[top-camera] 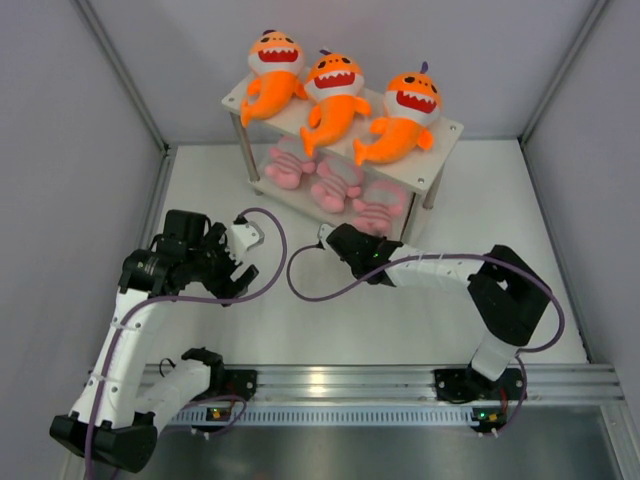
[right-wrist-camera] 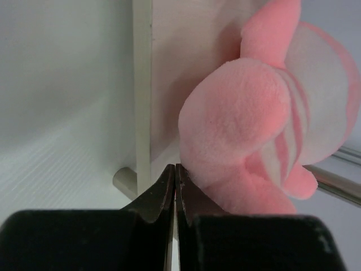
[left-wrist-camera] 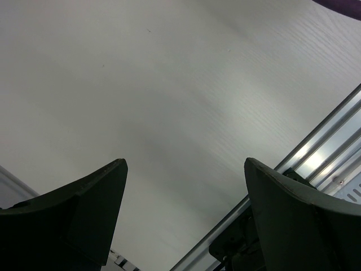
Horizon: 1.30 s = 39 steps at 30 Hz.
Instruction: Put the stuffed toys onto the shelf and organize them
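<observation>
Three orange shark toys [top-camera: 272,75], [top-camera: 333,95], [top-camera: 405,118] sit in a row on the top tier of the white shelf [top-camera: 447,133]. On the lower tier lie three pink striped toys [top-camera: 285,168], [top-camera: 337,185], [top-camera: 378,212]. My right gripper [top-camera: 368,236] is at the front of the lower tier. In the right wrist view it [right-wrist-camera: 175,167] is shut with nothing between the fingers, and its right finger touches the nearest pink toy [right-wrist-camera: 248,113]. My left gripper [top-camera: 232,262] hangs open and empty over the bare table [left-wrist-camera: 185,164], in front of the shelf's left end.
The edge of the shelf's lower board [right-wrist-camera: 142,84] and a leg foot [right-wrist-camera: 124,182] stand just ahead of the right fingers. Grey walls close in both sides. An aluminium rail [top-camera: 400,380] runs along the near edge, with purple cables looping off both wrists.
</observation>
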Motion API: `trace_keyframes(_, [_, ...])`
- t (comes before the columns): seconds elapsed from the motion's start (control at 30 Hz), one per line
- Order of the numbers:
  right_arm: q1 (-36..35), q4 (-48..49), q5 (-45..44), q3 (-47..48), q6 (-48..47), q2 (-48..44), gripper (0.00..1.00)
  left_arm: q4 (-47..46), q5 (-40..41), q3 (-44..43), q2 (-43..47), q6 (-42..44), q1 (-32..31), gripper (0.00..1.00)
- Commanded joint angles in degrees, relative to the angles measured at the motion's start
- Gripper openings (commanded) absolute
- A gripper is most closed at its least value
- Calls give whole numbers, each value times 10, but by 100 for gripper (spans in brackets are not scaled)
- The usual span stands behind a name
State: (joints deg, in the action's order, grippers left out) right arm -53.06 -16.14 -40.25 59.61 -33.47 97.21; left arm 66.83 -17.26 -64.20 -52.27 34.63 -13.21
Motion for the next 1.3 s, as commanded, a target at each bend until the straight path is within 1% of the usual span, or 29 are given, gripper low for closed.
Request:
trace_keyframes(0.0, [9, 43, -2, 38, -24, 13, 0, -18, 4, 3, 4, 3, 2, 91])
trace_keyframes(0.43, [40, 60, 17, 59, -37, 43, 0, -17, 8, 5, 3, 4, 2, 91])
trace_keyframes(0.53, [40, 52, 18, 67, -28, 42, 0, -17, 10, 4, 4, 4, 2, 91])
trace_keyframes(0.6, [32, 41, 23, 67, -25, 33, 2, -18, 11, 5, 3, 5, 2, 91])
trace_keyframes(0.7, [13, 41, 38, 59, -17, 11, 9, -18, 12, 6, 3, 5, 2, 91])
trace_keyframes(0.77, [-1, 43, 40, 47, -12, -13, 16, -18, 12, 6, 2, 6, 2, 91])
trace_keyframes(0.8, [-19, 42, 43, 41, -12, -31, 21, -18, 11, 6, 2, 7, 2, 91])
trace_keyframes(0.83, [-31, 38, 47, 38, -12, -39, 33, -18, 12, 7, 2, 6, 2, 91])
trace_keyframes(0.87, [-41, 32, 52, 38, -11, -49, 39, -18, 12, 7, 2, 6, 2, 91])
trace_keyframes(0.93, [-74, 7, 84, 40, -2, -78, 48, -17, 17, 7, 3, 4, 2, 91])
trace_keyframes(1.0, [-99, -6, 130, 46, 7, -118, 52, -18, 23, 7, 6, -3, 3, 91])
trace_keyframes(1.07, [-113, -25, 183, 61, 18, -167, 57, -19, 32, 7, 12, -7, 8, 91])
trace_keyframes(1.17, [-118, -46, 227, 88, 36, -213, 65, -19, 33, 9, 21, -13, 22, 91])
trace_keyframes(1.2, [-118, -50, 247, 112, 45, -237, 77, -20, 32, 10, 24, -15, 26, 91])
trace_keyframes(1.27, [-117, -57, 243, 152, 53, -267, 82, -20, 27, 13, 26, -18, 37, 91])
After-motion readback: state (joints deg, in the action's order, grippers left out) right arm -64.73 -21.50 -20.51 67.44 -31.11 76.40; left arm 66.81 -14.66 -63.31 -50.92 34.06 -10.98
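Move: The right pink toy on the lower shelf has its middle about 5 cm ahead of the right hand's shut fingers and 2 cm to their left, roughly level with them. The middle pink toy lies some 10 cm ahead and 8 cm left, the left pink toy about 14 ahead and 17 left. The shelf's front right post stands roughly 6 cm right and 2 cm back. From the left hand, the right pink toy is about 19 cm ahead, 27 cm right and 11 cm lower. The right pink toy, already touched by the right hand's closed fingertips on its near side, is pushed deeper onto the lower shelf as they ease about 3 cm forward. Then the hand comes free and swings away quickly, up about 15 cm, back some 12 and left nearly 10, rolling its left side up and turning counter-clockwise by some 25–30 degrees each while the fingers spread wide. ##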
